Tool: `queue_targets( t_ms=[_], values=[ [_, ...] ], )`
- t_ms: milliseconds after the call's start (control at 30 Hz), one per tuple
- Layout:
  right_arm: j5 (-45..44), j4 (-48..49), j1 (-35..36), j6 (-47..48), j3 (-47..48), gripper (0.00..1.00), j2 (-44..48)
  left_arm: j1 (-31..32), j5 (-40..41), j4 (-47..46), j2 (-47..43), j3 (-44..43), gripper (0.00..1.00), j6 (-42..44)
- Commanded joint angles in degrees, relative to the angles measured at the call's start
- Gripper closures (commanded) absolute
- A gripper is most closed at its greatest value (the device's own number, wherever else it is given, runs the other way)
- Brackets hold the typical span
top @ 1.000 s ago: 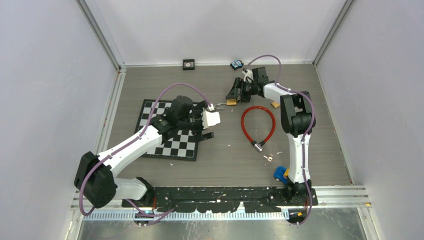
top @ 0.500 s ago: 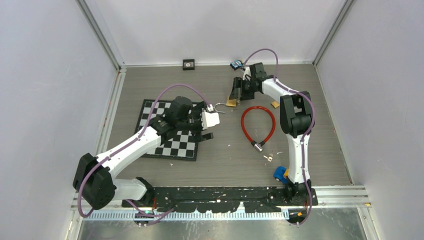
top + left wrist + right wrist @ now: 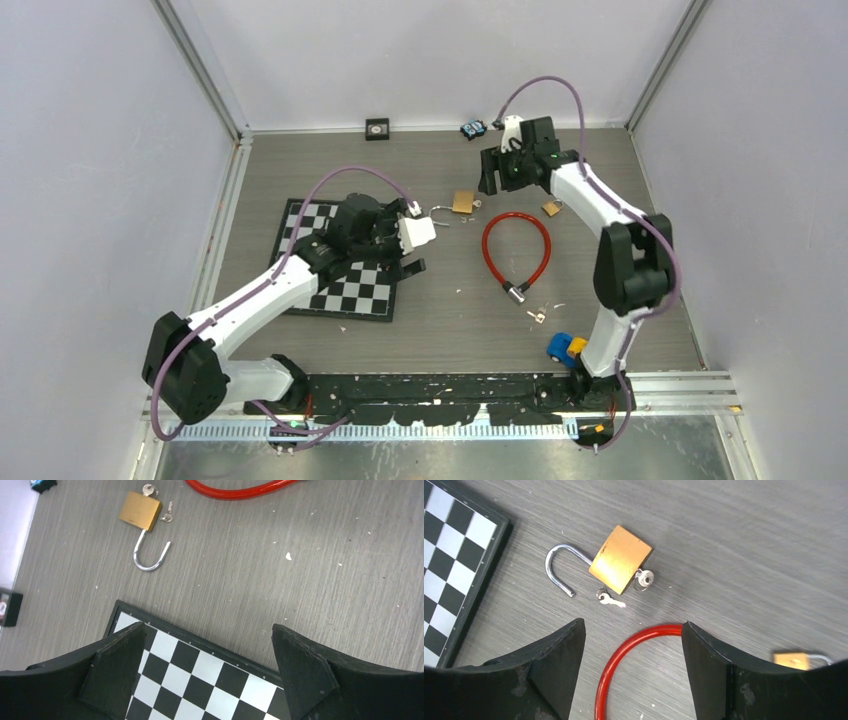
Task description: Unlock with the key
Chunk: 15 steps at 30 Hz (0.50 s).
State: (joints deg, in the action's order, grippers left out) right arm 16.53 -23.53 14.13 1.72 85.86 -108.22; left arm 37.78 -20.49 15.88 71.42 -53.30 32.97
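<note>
A brass padlock (image 3: 462, 201) lies on the grey table with its steel shackle (image 3: 558, 570) swung open. A key (image 3: 644, 577) is stuck in its base, and a second small key (image 3: 610, 599) lies beside it. My right gripper (image 3: 497, 175) hovers just behind and to the right of the padlock (image 3: 620, 559), apart from it. It is open (image 3: 633, 626) with nothing between its fingers. My left gripper (image 3: 415, 240) hangs over the chessboard's far right corner, open and empty (image 3: 207, 630). From there the padlock (image 3: 140, 511) is ahead on the left.
A chessboard (image 3: 340, 262) lies left of centre. A red cable lock (image 3: 517, 248) loops right of the padlock, with small keys (image 3: 537, 316) near its end. A smaller brass padlock (image 3: 551, 208), a blue toy car (image 3: 561, 348) and two small items (image 3: 377, 128) (image 3: 473, 129) by the back wall.
My right gripper has drawn back from the padlock toward the far right and opened wider. The padlock stays on the table, shackle open. The left arm has barely shifted.
</note>
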Motion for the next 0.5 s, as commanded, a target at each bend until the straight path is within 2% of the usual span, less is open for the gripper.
queue_targets(
  t_ms=[0,33,67,100,267,367,467],
  values=[
    [-6.54,0.08,-0.47,6.57,-4.66,0.23,10.71,-0.93,5.71,-1.43,-1.72,-1.37,0.0,-6.34],
    [-7.62,-0.79,-0.88,7.15,-5.78,0.22,12.69,-1.01,6.98,-0.63,-10.4,-2.08,0.0,-7.16],
    [-8.91,-1.89,-1.43,7.61,-6.8,0.21,14.54,-1.08,8.23,1.08,-2.59,-2.94,0.0,-7.51],
    [-10.0,-3.18,-2.0,7.76,-8.04,0.19,16.44,-1.12,8.85,2.58,-1.36,-3.79,0.02,-7.61],
    [-12.51,-8.53,-5.74,9.62,-14.52,0.13,26.76,-1.26,12.51,8.9,-0.31,-6.51,0.02,-8.72],
    [-13.7,-11.04,-6.01,12.12,-18.91,0.04,32.98,-1.28,15.19,10.73,-0.74,-6.36,0.02,-10.05],
    [-13.28,-12.47,-6.04,12.64,-23.12,0.02,38.32,-1.29,16.95,11.83,-1.92,-4.92,0.02,-10.65]
  ],
)
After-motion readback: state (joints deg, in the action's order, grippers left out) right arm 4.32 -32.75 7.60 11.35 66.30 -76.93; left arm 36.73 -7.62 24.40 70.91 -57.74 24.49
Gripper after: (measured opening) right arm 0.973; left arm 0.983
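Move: My right hand, empty, has just left the open padlock, which lies about 3 cm ahead of it, 5 cm to its left and 10 cm below. From that hand the small padlock lies some 14 cm right and 2 cm ahead; the red cable lock's middle is roughly 8 cm back and 6 cm right. From my left hand the open padlock lies about 17 cm ahead, 12 cm right and 16 cm lower. I draw my right hand away from the open padlock, first mostly up about 6 cm, then level to the right and back over the red cable, some 11 cm right and 10 cm back in all, its fingers opening to nearly full width. Meanwhile my left hand eases about 4 cm left over the chessboard and a little forward, turning some 15 degrees counter-clockwise, fingers still wide. ##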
